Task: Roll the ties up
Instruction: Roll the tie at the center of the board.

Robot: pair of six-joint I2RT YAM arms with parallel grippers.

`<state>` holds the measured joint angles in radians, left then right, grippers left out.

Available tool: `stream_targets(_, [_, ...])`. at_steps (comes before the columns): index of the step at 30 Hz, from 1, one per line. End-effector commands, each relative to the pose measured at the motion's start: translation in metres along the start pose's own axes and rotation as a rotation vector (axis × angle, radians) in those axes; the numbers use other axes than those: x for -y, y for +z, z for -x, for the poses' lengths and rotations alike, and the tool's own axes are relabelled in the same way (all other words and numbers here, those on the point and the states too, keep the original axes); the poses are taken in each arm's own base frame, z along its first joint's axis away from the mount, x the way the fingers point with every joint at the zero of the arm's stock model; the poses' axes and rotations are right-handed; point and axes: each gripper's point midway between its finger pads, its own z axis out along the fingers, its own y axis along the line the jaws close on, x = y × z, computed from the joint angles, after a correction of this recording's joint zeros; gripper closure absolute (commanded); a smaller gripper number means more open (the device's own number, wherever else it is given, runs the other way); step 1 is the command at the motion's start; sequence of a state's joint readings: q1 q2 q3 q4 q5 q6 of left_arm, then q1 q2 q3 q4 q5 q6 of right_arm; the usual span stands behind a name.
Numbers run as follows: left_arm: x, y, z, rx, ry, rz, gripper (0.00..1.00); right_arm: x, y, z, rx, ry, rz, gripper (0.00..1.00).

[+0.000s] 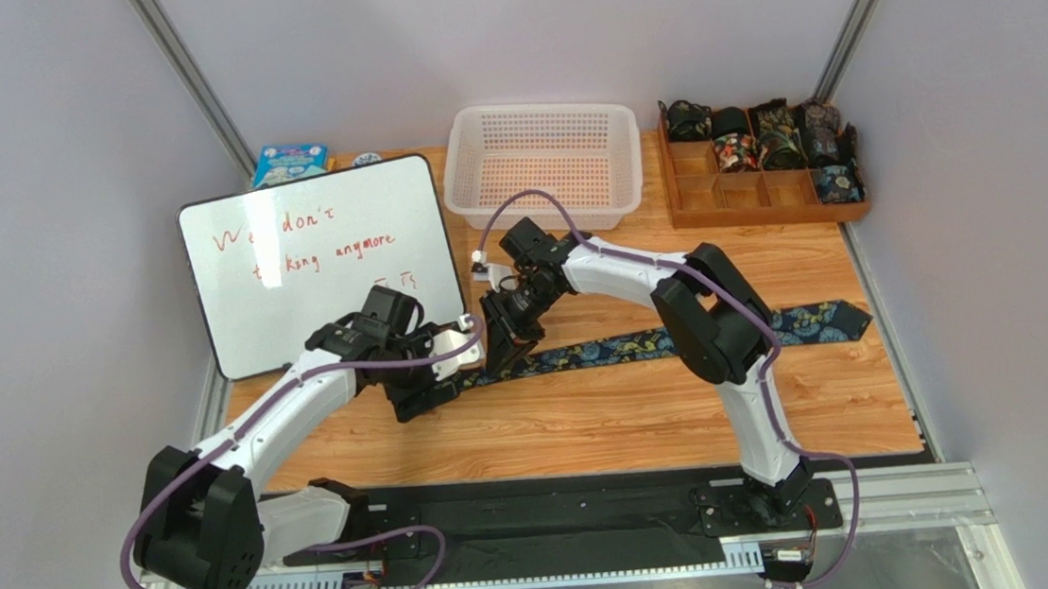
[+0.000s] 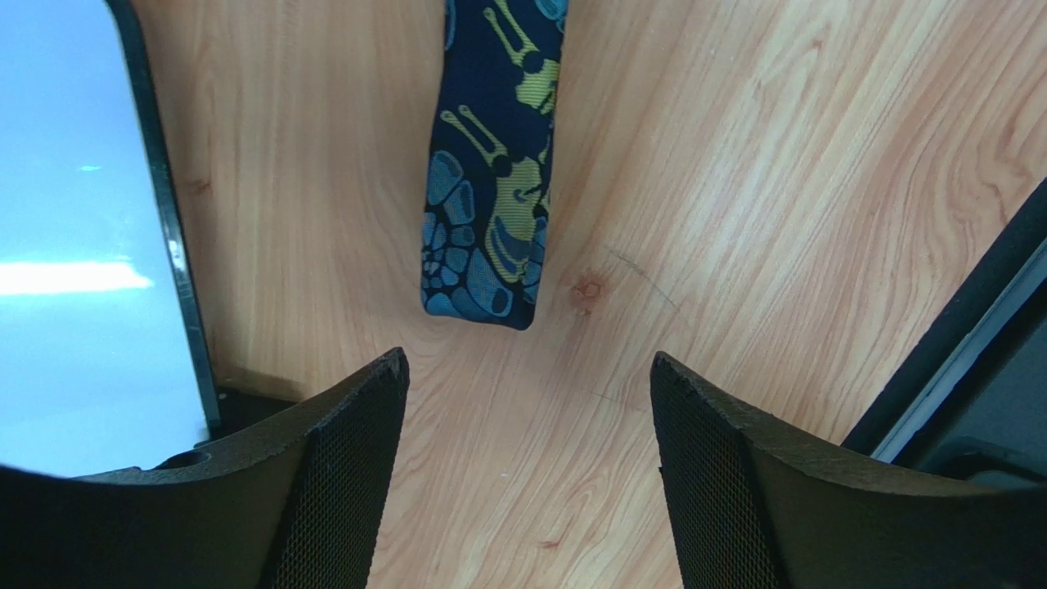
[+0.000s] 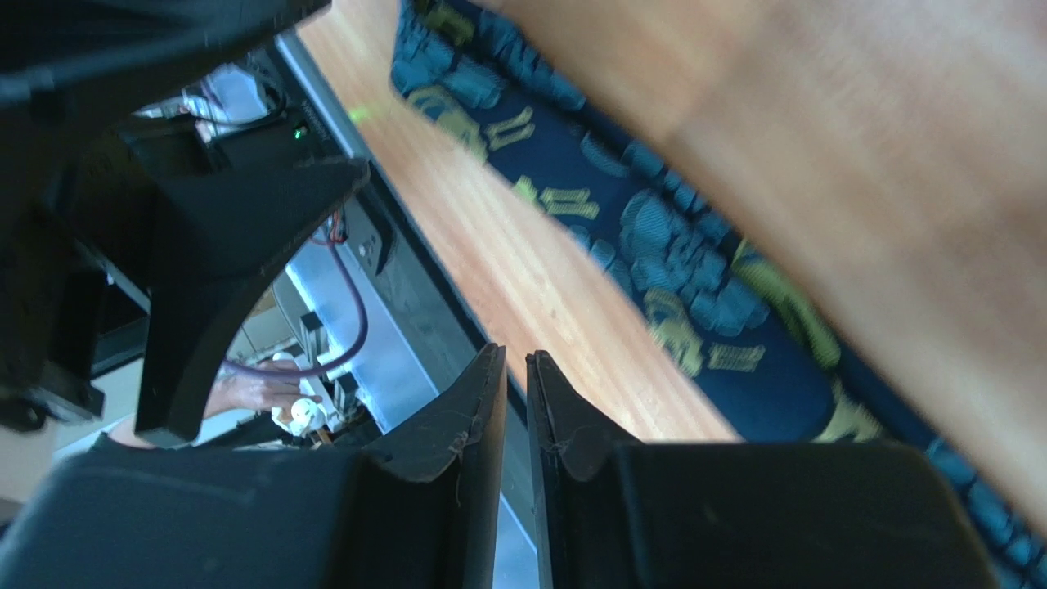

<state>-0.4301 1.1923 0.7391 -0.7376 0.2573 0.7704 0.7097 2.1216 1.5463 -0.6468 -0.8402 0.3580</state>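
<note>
A long dark tie (image 1: pixel 676 340) with teal-blue and yellow paisley lies flat across the wooden table. Its wide pointed end (image 1: pixel 845 312) is at the right. The left wrist view shows its blunt narrow end (image 2: pixel 482 264) just ahead of my left gripper (image 2: pixel 529 374), which is open and apart from the cloth with bare wood between its fingers. My left gripper (image 1: pixel 449 384) hovers at that end. My right gripper (image 1: pixel 505 336) hangs over the tie's left part. Its fingers (image 3: pixel 486 405) are shut with only a slit between them, and the tie (image 3: pixel 639 233) runs past beyond them.
A whiteboard (image 1: pixel 321 263) lies close to the left of both grippers. A white perforated basket (image 1: pixel 546 157) stands behind them. At the back right a wooden divided tray (image 1: pixel 764 205) holds several rolled ties (image 1: pixel 773 138). A black rail (image 1: pixel 576 497) runs along the near edge.
</note>
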Motion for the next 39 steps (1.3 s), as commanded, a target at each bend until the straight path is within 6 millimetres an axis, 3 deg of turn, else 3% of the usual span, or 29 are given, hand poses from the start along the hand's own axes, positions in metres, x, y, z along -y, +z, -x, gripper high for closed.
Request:
stream_targets(1, [-0.006, 0.006, 0.006, 0.051, 0.114, 0.011, 0.21, 0.003, 0.008, 0.033, 0.074, -0.006, -0.004, 0.82])
stream_targets(5, [-0.012, 0.017, -0.002, 0.013, 0.133, 0.019, 0.22, 0.025, 0.017, 0.028, 0.065, 0.019, -0.059, 0.83])
stream_targets(12, [-0.019, 0.030, 0.004, 0.031, 0.119, 0.008, 0.23, 0.066, 0.031, 0.009, 0.022, 0.066, -0.156, 0.84])
stream_targets(16, [-0.016, 0.035, 0.009, 0.046, 0.115, -0.031, 0.27, 0.074, 0.031, 0.008, 0.016, 0.086, -0.167, 0.85])
stream_targets(20, [-0.013, 0.036, 0.014, 0.066, 0.116, -0.065, 0.35, 0.075, 0.028, 0.013, 0.027, 0.087, -0.164, 0.86])
stream_targets(24, [-0.015, 0.031, 0.019, 0.070, 0.118, -0.065, 0.56, 0.074, 0.027, 0.015, 0.032, 0.083, -0.165, 0.86])
stream_targets(27, [-0.015, 0.022, 0.028, 0.101, 0.123, -0.066, 0.64, 0.071, 0.026, 0.017, 0.036, 0.080, -0.156, 0.86])
stream_targets(34, [-0.017, 0.015, 0.052, 0.150, 0.114, -0.091, 0.69, 0.061, 0.024, 0.023, 0.047, 0.083, -0.119, 0.86])
stream_targets(39, [-0.010, 0.024, 0.071, 0.162, 0.122, -0.142, 0.69, 0.035, 0.017, 0.032, 0.077, 0.090, -0.041, 0.85])
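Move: The tie's folded left end lies just under the open left fingers, about 4 cm down, 2 cm to their right and 1 cm ahead. For the right hand, the stretch of tie to pin is some 6 cm below and 2 cm ahead, about level sideways, and that same end is roughly 8 cm to its left. The whiteboard's middle is about 18 cm ahead and 11 cm left of the left hand; the white basket's is some 28 cm ahead and 9 cm right of the right hand. Bring the nearly shut right fingers down about 5 cm and slightly forward onto the tie, and hold them there. Meanwhile sink the open left gripper some 4 cm to the tie's end, close on it to pinch it, then lift it and carry it right towards the right fingertips, going a little forward too. ##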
